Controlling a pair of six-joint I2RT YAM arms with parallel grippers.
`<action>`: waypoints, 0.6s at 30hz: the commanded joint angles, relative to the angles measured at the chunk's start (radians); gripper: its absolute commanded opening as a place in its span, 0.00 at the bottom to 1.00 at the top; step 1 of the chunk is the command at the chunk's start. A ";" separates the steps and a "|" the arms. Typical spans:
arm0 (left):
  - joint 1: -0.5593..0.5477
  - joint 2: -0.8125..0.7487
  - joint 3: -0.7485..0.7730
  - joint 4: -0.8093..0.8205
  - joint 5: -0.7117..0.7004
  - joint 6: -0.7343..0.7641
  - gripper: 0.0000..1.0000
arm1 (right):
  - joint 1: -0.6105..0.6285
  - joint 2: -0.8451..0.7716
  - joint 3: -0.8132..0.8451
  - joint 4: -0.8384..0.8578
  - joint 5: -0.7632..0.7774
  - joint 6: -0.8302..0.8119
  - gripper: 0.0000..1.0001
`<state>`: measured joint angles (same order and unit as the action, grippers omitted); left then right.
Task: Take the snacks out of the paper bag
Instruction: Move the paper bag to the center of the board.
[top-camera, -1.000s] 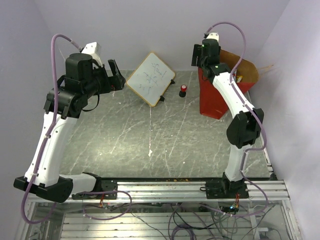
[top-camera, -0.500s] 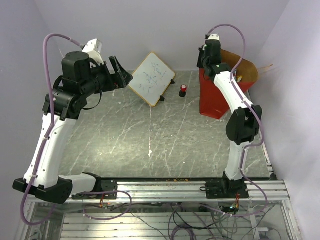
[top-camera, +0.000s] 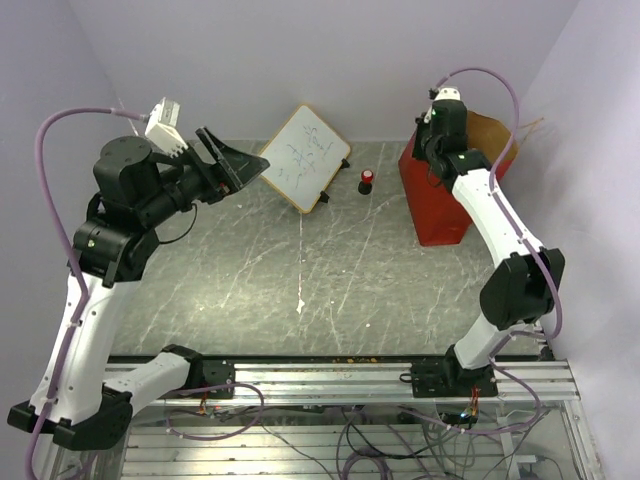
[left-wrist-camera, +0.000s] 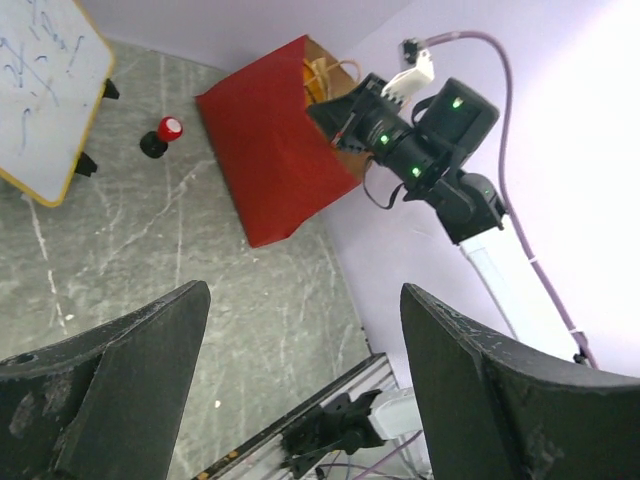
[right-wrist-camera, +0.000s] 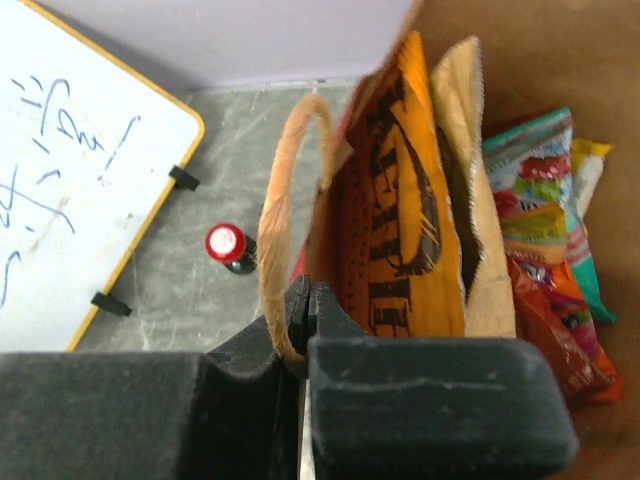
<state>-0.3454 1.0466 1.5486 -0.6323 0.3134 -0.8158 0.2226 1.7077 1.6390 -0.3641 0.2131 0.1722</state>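
Note:
The paper bag (top-camera: 435, 205) stands at the back right, red outside and brown kraft inside (right-wrist-camera: 520, 50); the left wrist view shows it too (left-wrist-camera: 275, 160). My right gripper (top-camera: 428, 150) (right-wrist-camera: 308, 295) is shut on its near rim, at the foot of a twisted handle (right-wrist-camera: 275, 200). Inside stand the snacks: an orange packet (right-wrist-camera: 400, 220), a tan one (right-wrist-camera: 470, 180), a teal multicoloured one (right-wrist-camera: 535, 190) and a red one (right-wrist-camera: 545, 320). My left gripper (top-camera: 245, 170) (left-wrist-camera: 305, 290) hangs open and empty, high over the table's back left and far from the bag.
A white whiteboard (top-camera: 302, 157) leans at the back centre, and a small red-capped object (top-camera: 367, 180) stands between it and the bag. Purple walls close the back and both sides. The aluminium rail (top-camera: 330, 375) with the arm bases runs along the near edge.
My right gripper moved right to the bag's rim and shut there, and the bag's mouth shifted with it. The left arm rose and swung left, its jaws still wide.

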 joint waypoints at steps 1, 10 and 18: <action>-0.009 -0.032 -0.003 0.045 0.031 -0.065 0.88 | -0.003 -0.106 -0.067 -0.068 0.018 -0.011 0.00; -0.009 -0.058 -0.062 0.145 0.084 -0.160 0.88 | -0.002 -0.326 -0.197 -0.192 -0.079 0.027 0.00; -0.009 -0.114 -0.141 0.162 0.114 -0.222 0.88 | 0.001 -0.486 -0.303 -0.308 -0.148 0.030 0.00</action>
<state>-0.3454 0.9760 1.4334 -0.5209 0.3828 -0.9928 0.2218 1.3106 1.3628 -0.6273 0.1509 0.1833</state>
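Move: The right hand already holds the paper bag by its handle; the bag's middle is roughly 3 cm ahead, 9 cm to the right and 14 cm below. The middle of the table lies about 15 cm back, 22 cm left and 27 cm down. The red-capped bottle stands about 5 cm ahead and 8 cm left, the whiteboard some 12 cm ahead and 28 cm left. From the left hand, the table's middle is about 10 cm ahead, 12 cm right and 44 cm down. Still pinching the bag's paper handle at the left side of the opening, the right hand hauls it back towards the robot, nearly level, about 13 cm and quickening on the way. The shut fingers keep their grip while the wrist tips down a little, under 10 degrees. ##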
